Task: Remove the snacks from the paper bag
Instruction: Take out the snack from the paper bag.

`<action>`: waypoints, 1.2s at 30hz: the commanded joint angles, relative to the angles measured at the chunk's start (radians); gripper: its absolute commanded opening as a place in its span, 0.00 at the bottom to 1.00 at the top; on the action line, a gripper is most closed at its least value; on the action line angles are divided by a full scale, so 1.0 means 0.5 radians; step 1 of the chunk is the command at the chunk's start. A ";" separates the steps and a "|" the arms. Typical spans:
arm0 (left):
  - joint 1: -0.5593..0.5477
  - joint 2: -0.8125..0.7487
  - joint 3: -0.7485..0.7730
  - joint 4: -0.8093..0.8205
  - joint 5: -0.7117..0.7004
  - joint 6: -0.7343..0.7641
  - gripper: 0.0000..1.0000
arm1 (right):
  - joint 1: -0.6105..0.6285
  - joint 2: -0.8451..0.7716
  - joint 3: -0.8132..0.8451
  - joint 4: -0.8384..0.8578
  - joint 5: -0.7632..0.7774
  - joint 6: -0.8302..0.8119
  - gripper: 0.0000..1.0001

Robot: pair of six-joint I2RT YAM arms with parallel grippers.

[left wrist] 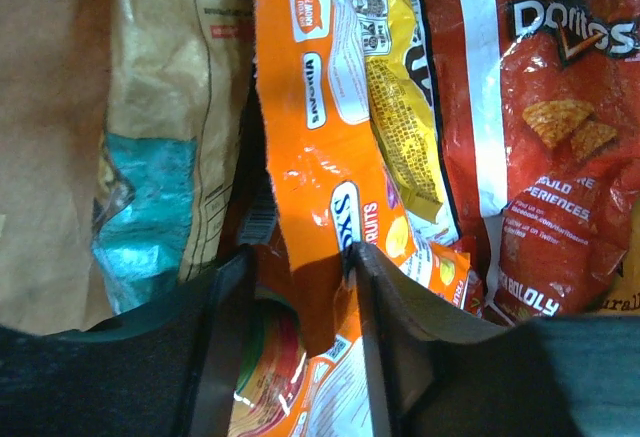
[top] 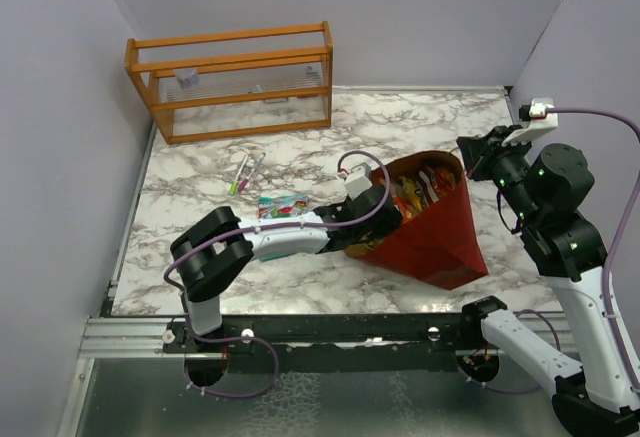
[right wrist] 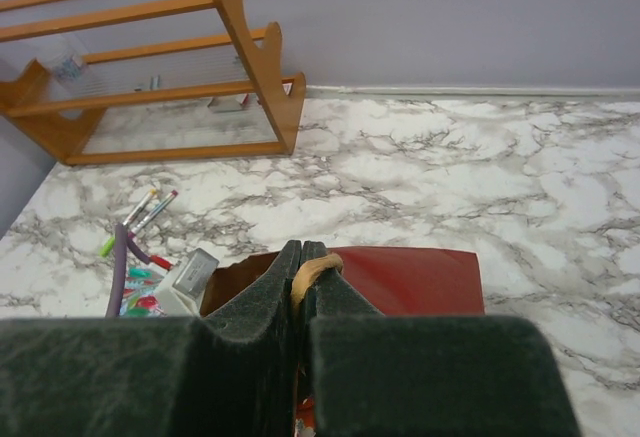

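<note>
The dark red paper bag (top: 440, 242) lies on its side on the marble table, its mouth facing up-left and full of snacks (top: 420, 189). My left gripper (top: 388, 207) is inside the mouth. In the left wrist view its jaws (left wrist: 300, 257) are closing around an orange packet (left wrist: 320, 107), not yet shut on it. Beside that packet are a yellow packet (left wrist: 400, 107), a red Doritos packet (left wrist: 550, 157) and a tan-and-teal packet (left wrist: 150, 207). My right gripper (top: 468, 157) is at the bag's far rim, shut (right wrist: 302, 249) on a tan cord handle (right wrist: 320, 267) above the bag (right wrist: 410, 277).
A teal packet (top: 283, 204) lies on the table left of the bag, under my left forearm. Pink and green pens (top: 246, 172) lie beyond it. An orange wooden rack (top: 235, 82) stands at the back left. Walls close in on both sides.
</note>
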 commanded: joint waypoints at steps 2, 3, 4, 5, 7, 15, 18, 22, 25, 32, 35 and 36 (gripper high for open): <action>0.075 0.105 0.173 0.106 -0.051 0.078 0.38 | -0.006 -0.064 0.121 0.281 -0.055 0.023 0.02; 0.091 0.118 0.202 0.107 -0.047 0.103 0.35 | -0.006 -0.071 0.123 0.268 -0.057 0.023 0.02; 0.102 0.126 0.225 0.108 -0.035 0.134 0.30 | -0.006 -0.076 0.123 0.257 -0.060 0.021 0.02; 0.114 0.126 0.247 0.116 -0.019 0.167 0.24 | -0.006 -0.085 0.118 0.245 -0.063 0.023 0.02; 0.124 0.099 0.271 0.123 0.008 0.252 0.13 | -0.006 -0.108 0.104 0.218 -0.067 0.000 0.02; 0.118 -0.317 0.088 0.204 0.298 0.521 0.00 | -0.006 -0.212 -0.031 0.211 0.029 -0.039 0.02; 0.117 -0.536 -0.035 0.292 0.443 0.660 0.00 | -0.006 -0.191 -0.040 0.239 0.050 -0.019 0.02; 0.115 -0.764 -0.092 0.183 0.528 0.802 0.00 | -0.006 -0.154 -0.059 0.274 0.078 0.013 0.02; 0.115 -0.898 -0.071 0.047 0.562 0.906 0.00 | -0.006 -0.139 -0.091 0.293 0.096 0.024 0.02; 0.118 -1.160 -0.013 -0.137 0.566 1.048 0.00 | -0.006 -0.138 -0.141 0.278 0.165 0.052 0.02; 0.118 -1.228 0.069 -0.185 0.617 1.140 0.00 | -0.007 -0.142 -0.134 0.263 0.194 0.059 0.02; 0.118 -1.249 0.129 -0.202 0.643 1.192 0.00 | -0.006 -0.140 -0.126 0.252 0.215 0.058 0.02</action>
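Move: The open left fingers already straddle the near edge of the orange fruit packet; its middle lies about 5 cm ahead and 1 cm left, level with them. The yellow packet stands some 8 cm ahead, 2 cm right and 2 cm higher, the red Doritos bag 9 cm ahead, 7 cm right and 5 cm higher; the teal-gold packet is 5 cm ahead, 3 cm left, 5 cm lower. From the right hand, the orange packet is about 4 cm ahead, 12 cm left and 26 cm below. Pinching the orange packet's edge, the left fingers shut on it while pushing about 4 cm forward deeper into the bag. With that grip kept, the hand climbs some 20 cm up towards the mouth, drawing back and left, its fingers tipping up by roughly 25 degrees and swinging clockwise. The right hand keeps the bag's handle pinched, giving back about 2 cm, then returning. ##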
